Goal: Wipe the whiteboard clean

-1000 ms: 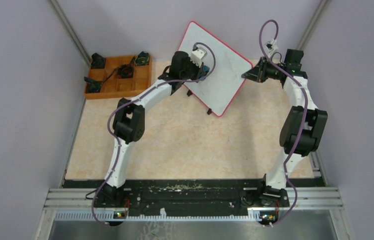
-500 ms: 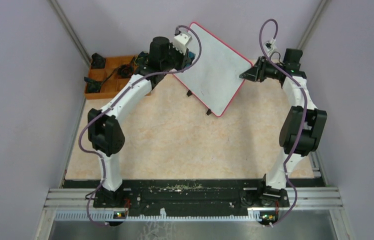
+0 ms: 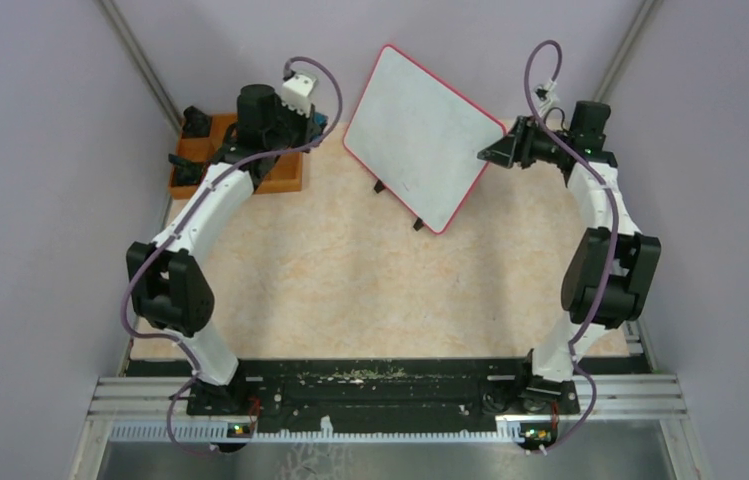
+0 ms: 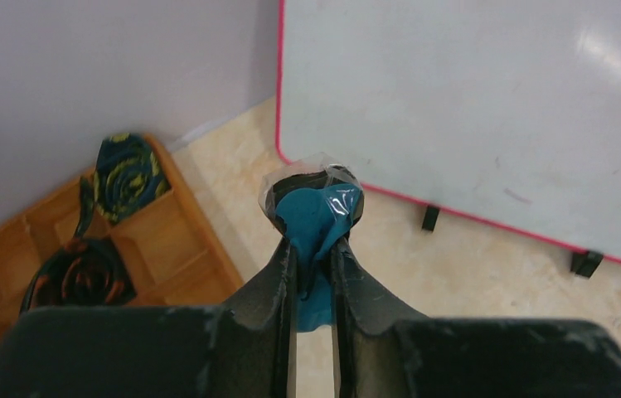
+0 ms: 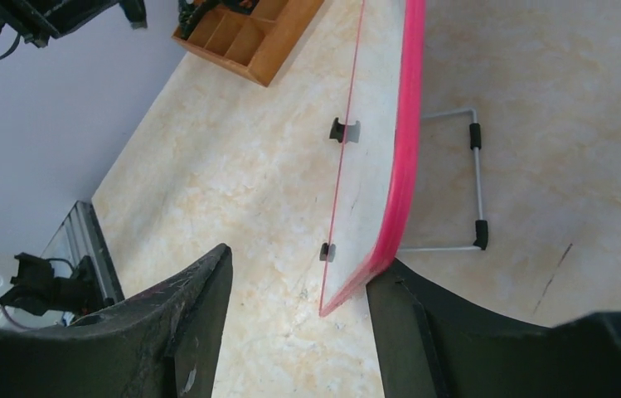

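The whiteboard (image 3: 425,135) stands tilted on its black feet at the back of the table, its pink-framed face nearly bare with only faint marks (image 4: 473,108). My left gripper (image 3: 318,124) hovers to its left, at the orange tray's right edge. It is shut on a blue wipe (image 4: 315,217) with clear film round its tip. My right gripper (image 3: 491,153) is at the board's right corner, open. The board's pink edge (image 5: 406,166) lies between the jaws and against the right finger (image 5: 423,323).
The orange compartment tray (image 3: 285,172) at the back left holds several dark rolled items (image 4: 128,170). A wire stand (image 5: 477,182) props the board from behind. Purple walls close in on both sides and the back.
My left arm swung left, off the board's face, to the tray's edge with the blue wipe. My right gripper opened at the board's corner.
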`<action>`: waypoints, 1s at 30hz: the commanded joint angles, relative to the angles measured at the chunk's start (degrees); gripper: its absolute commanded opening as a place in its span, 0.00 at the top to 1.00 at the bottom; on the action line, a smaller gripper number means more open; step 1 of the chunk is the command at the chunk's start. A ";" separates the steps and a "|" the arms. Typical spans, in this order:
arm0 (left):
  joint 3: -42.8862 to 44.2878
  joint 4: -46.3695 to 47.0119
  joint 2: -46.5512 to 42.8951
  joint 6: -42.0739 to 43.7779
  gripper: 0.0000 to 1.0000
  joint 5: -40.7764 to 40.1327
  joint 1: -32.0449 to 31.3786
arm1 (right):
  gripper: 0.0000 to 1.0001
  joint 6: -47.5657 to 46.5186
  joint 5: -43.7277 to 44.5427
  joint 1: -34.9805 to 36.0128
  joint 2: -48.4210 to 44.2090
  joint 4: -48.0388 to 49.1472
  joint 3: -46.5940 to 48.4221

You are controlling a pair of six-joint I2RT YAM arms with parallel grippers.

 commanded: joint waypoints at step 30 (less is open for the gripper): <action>-44.50 -7.70 -26.76 8.48 0.91 20.53 0.17 | 0.40 15.98 52.40 -1.26 -50.74 6.88 -49.73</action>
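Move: The left hand still holds the blue eraser. The bare patch of table where the eraser first lay is about 13 cm back, 10 cm to its left and 28 cm below. The sorting tray's middle is some 12 cm ahead, 24 cm left and 27 cm down; the whiteboard's is about 8 cm ahead, 21 cm right and 13 cm down. From the right hand, the whiteboard's middle lies around 10 cm ahead, 14 cm left and 8 cm lower, the bare patch 7 cm back, 41 cm left and 24 cm down. Still pinching the eraser, the left hand swings left about 10 cm while drawing back, then pulls back and drops towards the bare table in front of the tray, curving a little right and tipping down some 20 degrees; about 18 cm back in all. The right hand, already open, leaves the whiteboard's right edge, going back, right and then down, and turns clockwise about 50 degrees. ##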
